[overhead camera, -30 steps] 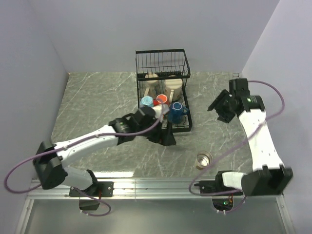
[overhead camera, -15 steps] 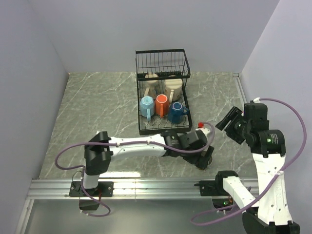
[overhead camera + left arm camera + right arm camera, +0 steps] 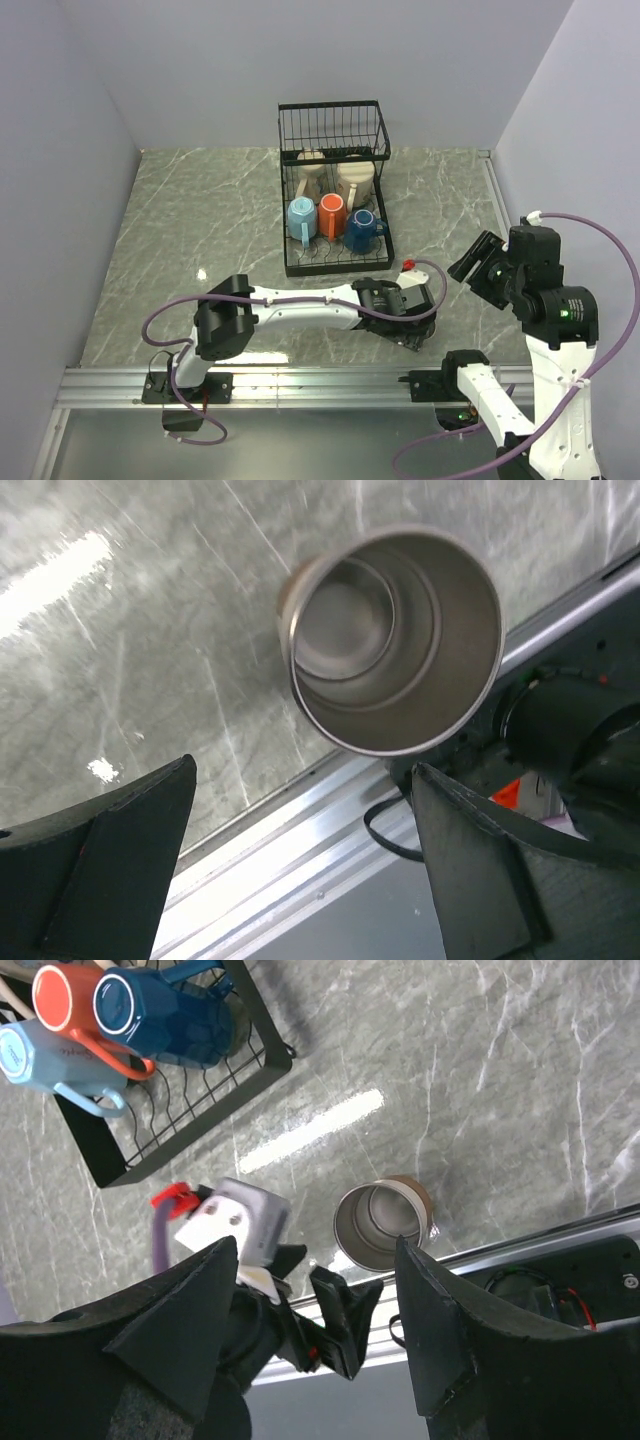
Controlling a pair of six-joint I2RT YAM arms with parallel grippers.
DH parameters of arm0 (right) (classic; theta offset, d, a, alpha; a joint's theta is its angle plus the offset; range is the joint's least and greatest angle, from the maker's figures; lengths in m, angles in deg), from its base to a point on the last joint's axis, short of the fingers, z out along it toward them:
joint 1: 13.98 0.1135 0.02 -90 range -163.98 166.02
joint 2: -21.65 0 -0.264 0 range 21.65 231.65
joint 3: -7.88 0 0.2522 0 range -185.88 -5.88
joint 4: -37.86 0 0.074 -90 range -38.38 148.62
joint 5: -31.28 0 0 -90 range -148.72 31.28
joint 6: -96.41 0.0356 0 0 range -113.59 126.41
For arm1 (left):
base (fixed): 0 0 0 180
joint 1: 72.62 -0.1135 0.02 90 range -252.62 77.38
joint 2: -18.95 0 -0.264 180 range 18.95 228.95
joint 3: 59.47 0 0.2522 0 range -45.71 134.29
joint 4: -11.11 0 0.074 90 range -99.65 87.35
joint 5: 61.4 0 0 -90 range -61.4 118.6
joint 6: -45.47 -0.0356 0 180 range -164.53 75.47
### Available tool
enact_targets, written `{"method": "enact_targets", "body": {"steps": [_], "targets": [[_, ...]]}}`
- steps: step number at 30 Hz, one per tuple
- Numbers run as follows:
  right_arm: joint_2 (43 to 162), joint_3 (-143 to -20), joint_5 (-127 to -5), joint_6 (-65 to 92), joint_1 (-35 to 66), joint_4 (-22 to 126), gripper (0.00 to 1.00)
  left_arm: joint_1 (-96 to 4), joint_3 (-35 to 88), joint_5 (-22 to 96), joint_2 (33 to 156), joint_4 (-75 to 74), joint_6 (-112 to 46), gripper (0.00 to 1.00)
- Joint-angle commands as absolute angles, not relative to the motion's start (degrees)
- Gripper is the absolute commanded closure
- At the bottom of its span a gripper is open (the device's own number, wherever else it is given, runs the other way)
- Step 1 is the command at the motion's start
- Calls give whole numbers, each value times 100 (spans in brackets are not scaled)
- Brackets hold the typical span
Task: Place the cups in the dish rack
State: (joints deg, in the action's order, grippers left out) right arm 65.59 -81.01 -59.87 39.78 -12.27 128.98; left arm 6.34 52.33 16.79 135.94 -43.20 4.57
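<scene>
The small steel cup (image 3: 395,640) stands upright near the table's front edge, also visible in the right wrist view (image 3: 380,1225). My left gripper (image 3: 302,770) hovers open just over its near side, with the fingers wide apart and nothing between them; in the top view the left gripper (image 3: 410,325) covers the cup. The black wire dish rack (image 3: 383,262) holds the light blue cup (image 3: 301,218), orange cup (image 3: 332,215), dark blue cup (image 3: 362,228) and two cream cups (image 3: 355,180). My right gripper (image 3: 480,265) hangs open and empty at the right.
An aluminium rail (image 3: 300,378) runs along the near table edge right below the steel cup. The right arm's base (image 3: 470,380) and its cables sit close by. Grey walls enclose the marble table (image 3: 200,220) on three sides.
My left arm swung from the rack's front edge across to the steel cup at the front right. The right arm drew back toward the near right side.
</scene>
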Motion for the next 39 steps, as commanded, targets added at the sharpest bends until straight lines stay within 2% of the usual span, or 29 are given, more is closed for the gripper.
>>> {"method": "enact_targets", "body": {"steps": [1,11,18,21,28,33,36,37,39], "targets": [[6551,-8366,-5933,3832,-1249,13081,29,613,5441,1331,13453,-4335,662,6],[6489,-8305,-5916,3797,-1249,13151,29,384,5035,1454,13013,-3807,821,10],[6541,-8252,-5925,3770,-1249,13090,29,270,5159,1550,13172,-3763,750,11],[6586,-8261,-5889,3735,-1249,13072,29,218,5185,1603,13294,-3771,733,15],[6717,-8287,-5889,3656,-1249,13054,29,156,5492,1875,13918,-3772,610,40],[6770,-8375,-5731,3568,-1240,13116,29,94,5457,2034,14050,-3614,618,48],[6788,-8358,-5749,3551,-1249,13107,29,42,5352,2183,14068,-3482,654,67],[6788,-8357,-5758,3551,-1249,13098,29,24,5326,2218,14042,-3464,662,82],[6831,-8384,-5766,3542,-1249,13090,29,-55,5273,2158,13945,-3464,627,99]]}}
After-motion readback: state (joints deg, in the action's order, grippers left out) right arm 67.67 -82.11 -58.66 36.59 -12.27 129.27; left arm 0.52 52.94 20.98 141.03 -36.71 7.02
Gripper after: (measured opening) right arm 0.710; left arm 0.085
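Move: The metal cup is just off my open left fingers: its middle is about 4 cm to the right, 2 cm ahead and some 5 cm below. From the same hand, the navy mug in the rack stands roughly 25 cm ahead and 8 cm left, with the orange mug about 29 cm ahead and 15 cm left. My right hand waits high up, with the metal cup about 3 cm back of it, 5 cm left and 22 cm below. I ease my left hand about 4 cm forward across the metal cup's rim, rising slightly and turning a few degrees counter-clockwise. Then I drop some 4 cm, drifting a little right, and close the wide-open fingers almost fully, pinching the cup's thin left, far-side wall with one finger inside and one outside. ##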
